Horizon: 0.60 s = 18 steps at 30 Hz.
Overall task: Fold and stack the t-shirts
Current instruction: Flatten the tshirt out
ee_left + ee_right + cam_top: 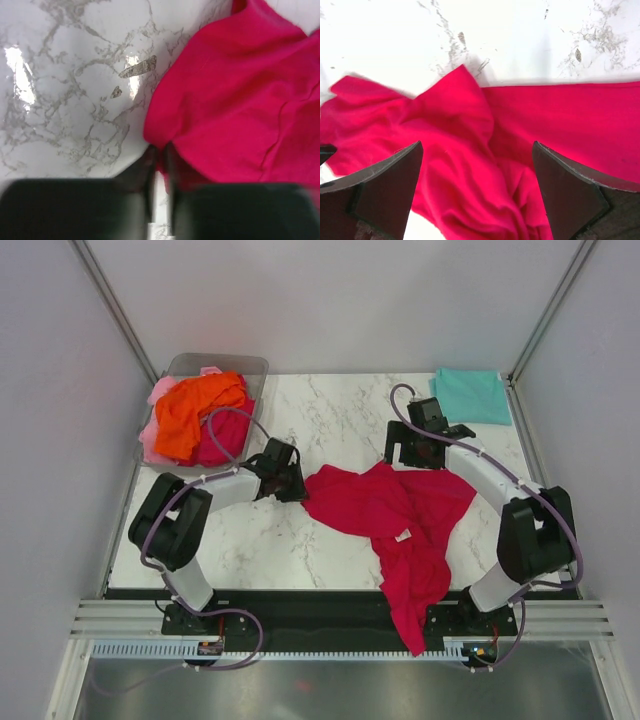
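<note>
The crimson-magenta t-shirt [400, 520] lies crumpled on the marble table, and one end of it hangs over the near edge. My left gripper [297, 484] is shut on the shirt's left edge. In the left wrist view the gripper [160, 152] pinches a fold of the shirt [240, 100]. My right gripper [415, 455] is open over the shirt's far edge. In the right wrist view the gripper [477, 145] is spread wide above the rumpled cloth [465, 165], holding nothing. The teal t-shirt [472, 395] lies folded square at the back right.
A clear bin [240, 362] at the back left holds the orange t-shirt [195, 410], the pale pink one [160, 395] and more magenta cloth [228, 435]. Bare marble [330, 410] shows between the bin and the teal shirt. Walls close in at the back, left and right.
</note>
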Available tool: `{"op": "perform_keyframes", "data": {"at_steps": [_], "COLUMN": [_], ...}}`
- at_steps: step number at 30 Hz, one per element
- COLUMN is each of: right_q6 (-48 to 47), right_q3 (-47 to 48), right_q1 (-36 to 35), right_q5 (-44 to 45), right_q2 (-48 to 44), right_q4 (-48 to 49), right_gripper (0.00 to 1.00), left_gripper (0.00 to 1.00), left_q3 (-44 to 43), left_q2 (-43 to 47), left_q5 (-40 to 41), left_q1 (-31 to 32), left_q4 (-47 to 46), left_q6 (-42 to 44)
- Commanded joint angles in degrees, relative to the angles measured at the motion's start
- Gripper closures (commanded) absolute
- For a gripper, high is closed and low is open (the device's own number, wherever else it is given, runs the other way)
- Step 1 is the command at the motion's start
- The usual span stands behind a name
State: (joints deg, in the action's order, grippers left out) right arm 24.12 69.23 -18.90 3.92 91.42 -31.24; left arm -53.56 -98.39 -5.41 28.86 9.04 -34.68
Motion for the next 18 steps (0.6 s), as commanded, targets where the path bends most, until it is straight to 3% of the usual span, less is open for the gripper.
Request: {"op": "perform_keyframes", "data": {"at_steps": [1,8,16,18], "right_q6": [-1.62,1.36,9.27,11.46], "right_q3": [0.56,-10.94,-28.35,-30.46], "right_q1": [2.27,5.09,6.41,7.64], "right_q5": [-3.74,-4.98,-4.28,-2.0], "right_q2": [3.23,5.88,2.9,-1.47], "right_q4": [3.9,12.43,23.32,22.81], "right_gripper": [0.02,0.02,0.02,0.02], "left_gripper": [0.98,0.98,0.98,0.98], "left_q3": [1.18,2.5,0.83,0.13], "left_q2": [-1.99,16.45,33.95,37.82], "left_q5": [-3.99,-2.95,-5.93,-1.13], "left_q1": [-0.12,-0.38,-10.84,-12.95], "left_q4": [-1.92,9.14,29.79,33.84], "left_q6": [1.62,7.07,19.46,21.58]}}
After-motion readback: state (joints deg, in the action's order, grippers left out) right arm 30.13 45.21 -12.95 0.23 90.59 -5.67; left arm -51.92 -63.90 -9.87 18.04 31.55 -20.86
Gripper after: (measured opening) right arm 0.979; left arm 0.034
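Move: The red t-shirt's left end lies right between the left hand's nearly closed fingertips; the bin of shirts stands roughly 24 cm to that hand's left and 24 cm ahead. The right hand hangs open above the t-shirt's far edge, the patch it goes for being about 3 cm to its right, 1 cm back and 11 cm below. The folded teal shirt lies some 20 cm ahead of the right hand and 21 cm to its right. Left hand finishes pinching, then lifts the end 14 cm and leftward; the right, open, sinks 9 cm onto the cloth. ##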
